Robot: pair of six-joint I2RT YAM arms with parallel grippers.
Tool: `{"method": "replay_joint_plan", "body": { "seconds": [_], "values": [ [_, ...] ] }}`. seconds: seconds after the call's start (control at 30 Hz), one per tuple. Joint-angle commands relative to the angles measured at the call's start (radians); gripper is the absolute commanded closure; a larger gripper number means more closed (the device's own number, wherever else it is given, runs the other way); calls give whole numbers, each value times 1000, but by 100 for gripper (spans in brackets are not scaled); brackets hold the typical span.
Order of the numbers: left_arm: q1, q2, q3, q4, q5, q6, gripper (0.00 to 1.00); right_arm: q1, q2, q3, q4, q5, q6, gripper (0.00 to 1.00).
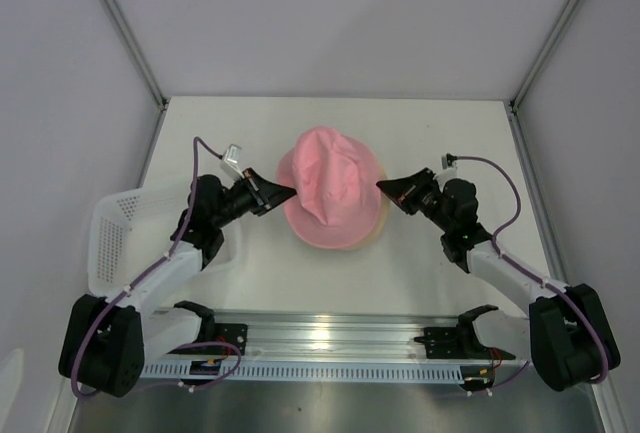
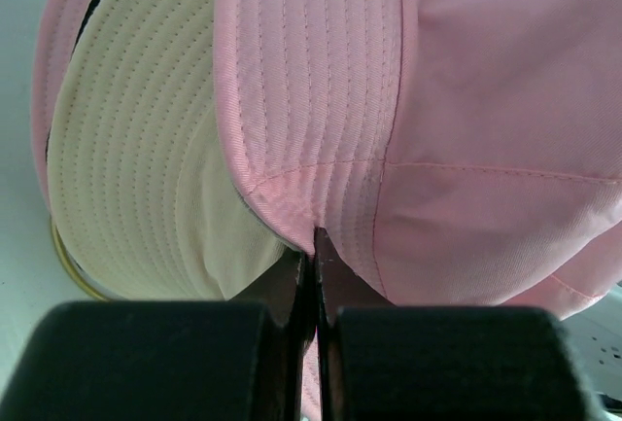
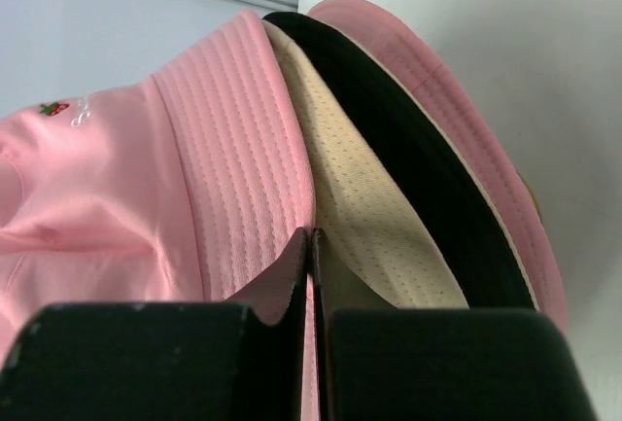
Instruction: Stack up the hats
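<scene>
A pink hat [image 1: 330, 193] lies crown-up on top of a pile of hats at the table's middle. In the top view only a beige brim edge [image 1: 376, 231] of the pile below it shows. My left gripper [image 1: 283, 191] is shut on the pink hat's left brim [image 2: 301, 100], with pink cloth pinched between the jaws [image 2: 316, 246]. My right gripper [image 1: 382, 186] is shut on its right brim [image 3: 243, 168], the jaws meeting at the brim's edge [image 3: 313, 236]. Under it the right wrist view shows a beige hat [image 3: 360, 217], a black hat [image 3: 418, 158] and another pink hat [image 3: 457, 120].
A white plastic basket [image 1: 115, 238] stands at the left edge of the table, beside the left arm. Grey walls close in the table at the back and both sides. A metal rail [image 1: 330, 338] runs along the near edge between the arm bases.
</scene>
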State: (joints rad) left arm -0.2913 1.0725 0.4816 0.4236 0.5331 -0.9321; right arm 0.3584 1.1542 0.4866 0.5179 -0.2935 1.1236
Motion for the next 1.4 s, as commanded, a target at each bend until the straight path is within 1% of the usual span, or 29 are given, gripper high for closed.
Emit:
{"method": "replay_joint_plan", "body": {
  "seconds": [0.0,0.13,0.17,0.3,0.43,0.53,0.63,0.7,0.83,0.97,1.0,1.07,1.17,1.27,1.37],
  "values": [
    [-5,-25,67,-172,-44,94,99,7,-68,49,-10,1,-53,100],
    [-6,-71,112,-239,-27,108,99,7,-142,102,-88,11,-114,100],
    [-6,-84,133,-273,-24,116,99,7,-157,113,-129,14,-126,100],
    [-6,-112,152,-333,-16,130,99,7,-229,158,-208,14,-194,100],
    [-16,-146,115,-318,-15,142,99,8,-228,150,-200,-45,-214,100],
    [-34,-164,80,-290,-13,154,99,14,-229,97,-161,-76,-208,100],
    [-63,-189,51,-287,-51,182,99,33,-244,60,-147,-96,-231,100],
    [-77,-201,35,-292,-77,196,99,47,-255,67,-185,-79,-266,100],
    [-95,-224,-9,-293,-182,214,99,60,-280,55,-266,-30,-321,100],
    [-95,-184,-64,-269,-313,199,99,60,-243,21,-272,51,-347,100],
    [-95,-168,-69,-250,-320,193,99,60,-229,14,-274,66,-349,100],
    [-94,-103,-64,-223,-311,193,99,62,-180,9,-279,118,-352,100],
    [-95,-19,-28,-191,-274,194,99,50,-104,10,-277,145,-358,100],
    [-95,21,15,-180,-240,200,99,14,-50,29,-268,117,-340,100],
    [-95,18,20,-174,-232,208,99,-9,-47,43,-271,114,-337,100]
  ]
}}
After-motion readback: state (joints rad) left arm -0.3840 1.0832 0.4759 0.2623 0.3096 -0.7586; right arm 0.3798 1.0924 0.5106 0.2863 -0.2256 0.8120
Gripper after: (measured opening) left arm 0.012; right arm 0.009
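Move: The shut left fingers hold the left side of the top pink hat's brim, and the right fingers its right side. The beige hat heading the stack is centred about 11 cm right of the left hand and 4 cm ahead, some 7 cm lower; from the right hand it is 9 cm left, 3 cm ahead and as far below. The pink crown lies 8 cm right of the left hand, 2 cm ahead. The empty white bin is some 33 cm left of it, 4 cm back, well below. Keep both grippers shut on the pink brim and lift, the right steeply by about 9 cm and the left only slightly, drawing both back towards the bases some 4 cm. Then bring both down and forward again over the beige hat, ending lower than they began, with the fingertips dipping somewhat more towards the stack. ##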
